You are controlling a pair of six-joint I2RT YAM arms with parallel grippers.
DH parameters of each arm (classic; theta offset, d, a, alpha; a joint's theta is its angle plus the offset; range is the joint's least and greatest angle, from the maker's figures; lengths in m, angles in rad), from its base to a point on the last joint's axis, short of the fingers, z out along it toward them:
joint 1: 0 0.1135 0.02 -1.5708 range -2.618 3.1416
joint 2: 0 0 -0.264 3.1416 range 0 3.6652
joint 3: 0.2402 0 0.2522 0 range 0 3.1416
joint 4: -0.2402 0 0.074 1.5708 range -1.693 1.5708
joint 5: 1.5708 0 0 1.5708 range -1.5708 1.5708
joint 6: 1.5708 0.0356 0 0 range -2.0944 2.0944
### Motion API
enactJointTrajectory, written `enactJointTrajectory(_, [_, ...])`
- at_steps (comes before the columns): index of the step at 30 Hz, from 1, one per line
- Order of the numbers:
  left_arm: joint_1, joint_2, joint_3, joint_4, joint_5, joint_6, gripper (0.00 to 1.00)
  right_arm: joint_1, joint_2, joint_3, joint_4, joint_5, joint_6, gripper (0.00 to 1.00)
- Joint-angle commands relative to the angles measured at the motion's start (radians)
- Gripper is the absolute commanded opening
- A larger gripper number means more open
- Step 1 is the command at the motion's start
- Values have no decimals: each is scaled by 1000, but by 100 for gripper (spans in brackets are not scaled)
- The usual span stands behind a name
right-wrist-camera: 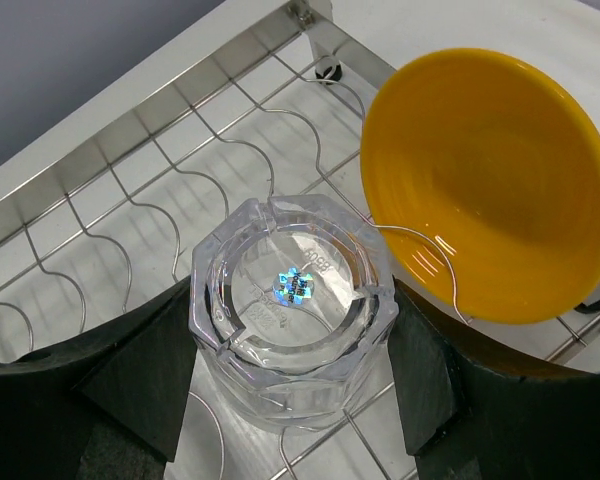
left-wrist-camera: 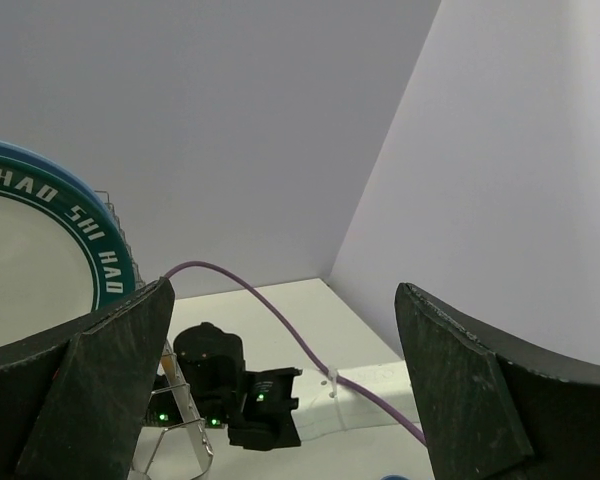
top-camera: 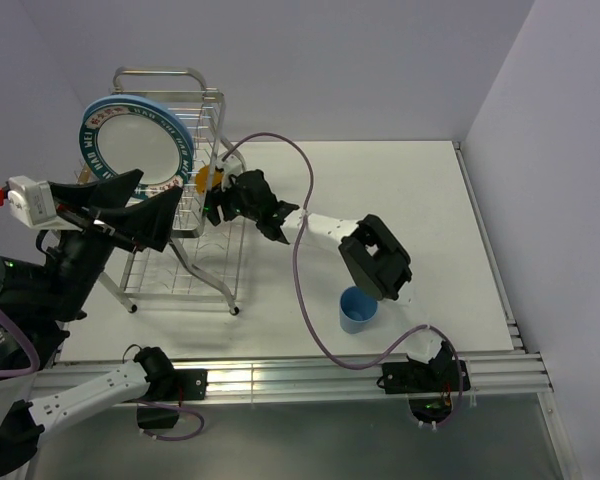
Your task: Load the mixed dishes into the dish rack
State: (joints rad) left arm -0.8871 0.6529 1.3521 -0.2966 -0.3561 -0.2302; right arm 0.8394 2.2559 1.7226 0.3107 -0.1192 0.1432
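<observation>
My right gripper [right-wrist-camera: 292, 335] is shut on the small clear glass [right-wrist-camera: 292, 300], which is upside down with its base toward the camera, just above the wires of the dish rack [right-wrist-camera: 110, 200]. The orange-yellow bowl [right-wrist-camera: 490, 180] leans in the rack right beside the glass. In the top view the white plate with the teal lettered rim [top-camera: 135, 150] stands upright in the rack [top-camera: 195, 255], with the light-blue plate [top-camera: 181, 128] close behind it. The small blue cup [top-camera: 358, 310] stands on the table under the right arm. My left gripper [top-camera: 140, 205] hangs open and empty in front of the plates.
A purple cable [top-camera: 300, 260] loops from the right wrist across the table to the near edge. White walls close in at the back and right. The right arm's elbow [top-camera: 378, 258] hovers over the blue cup.
</observation>
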Motion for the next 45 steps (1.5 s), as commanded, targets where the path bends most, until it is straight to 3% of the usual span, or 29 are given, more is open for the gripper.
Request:
enactJointTrajectory(1, [-1, -18, -7, 24, 5, 14, 99, 29, 7, 84, 8, 61, -68, 0])
enactJointTrajectory(4, [-3, -30, -10, 20, 5, 14, 99, 35, 8, 78, -2, 85, -83, 7])
enactJointTrajectory(6, [-1, -33, -11, 17, 8, 12, 99, 41, 8, 69, -5, 111, -96, 18])
enactJointTrajectory(7, [-3, -36, -10, 16, 9, 12, 99, 43, 16, 72, -13, 118, -111, 30])
enactJointTrajectory(10, [-3, -41, -8, 7, 9, 8, 99, 47, 19, 84, -36, 140, -126, 34])
enactJointTrajectory(13, [-3, -47, -10, 5, 16, 2, 99, 50, 22, 91, -50, 154, -126, 46])
enactJointTrajectory(16, [-1, -53, -11, 4, 17, -4, 99, 52, 16, 83, -50, 164, -122, 77])
enactJointTrajectory(19, [-1, -52, -5, -1, 22, -12, 99, 56, -11, 40, -15, 170, -111, 87])
enactJointTrajectory(21, [-3, -52, -2, -7, 28, -17, 99, 58, -27, 0, 17, 170, -102, 98])
enactJointTrajectory(38, [-1, -49, -13, -18, 34, -40, 99, 56, -110, -112, 114, 99, -85, 100])
enactJointTrajectory(41, [-3, -45, -14, -22, 34, -40, 99, 41, -113, -97, 113, 70, -27, 100])
enactJointTrajectory(45, [-3, -50, -24, -12, 32, -38, 99, 10, -93, 8, -6, 67, 209, 100])
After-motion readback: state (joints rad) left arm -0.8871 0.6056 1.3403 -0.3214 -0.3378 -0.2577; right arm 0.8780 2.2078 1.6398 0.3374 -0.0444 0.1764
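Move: The right hand already holds the glass over the rack's lower tier; its resting place is about 3 cm ahead, 1 cm left and 3 cm below. The orange bowl stands some 7 cm straight ahead, about 3 cm lower. The plates on the upper tier are roughly 10 cm left, 3 cm back and 28 cm above. From the left hand, that resting place lies about 28 cm ahead, 4 cm right and 40 cm below. The right hand sinks about 1 cm, opens and releases the glass, dips 3 cm more, then rises back. ##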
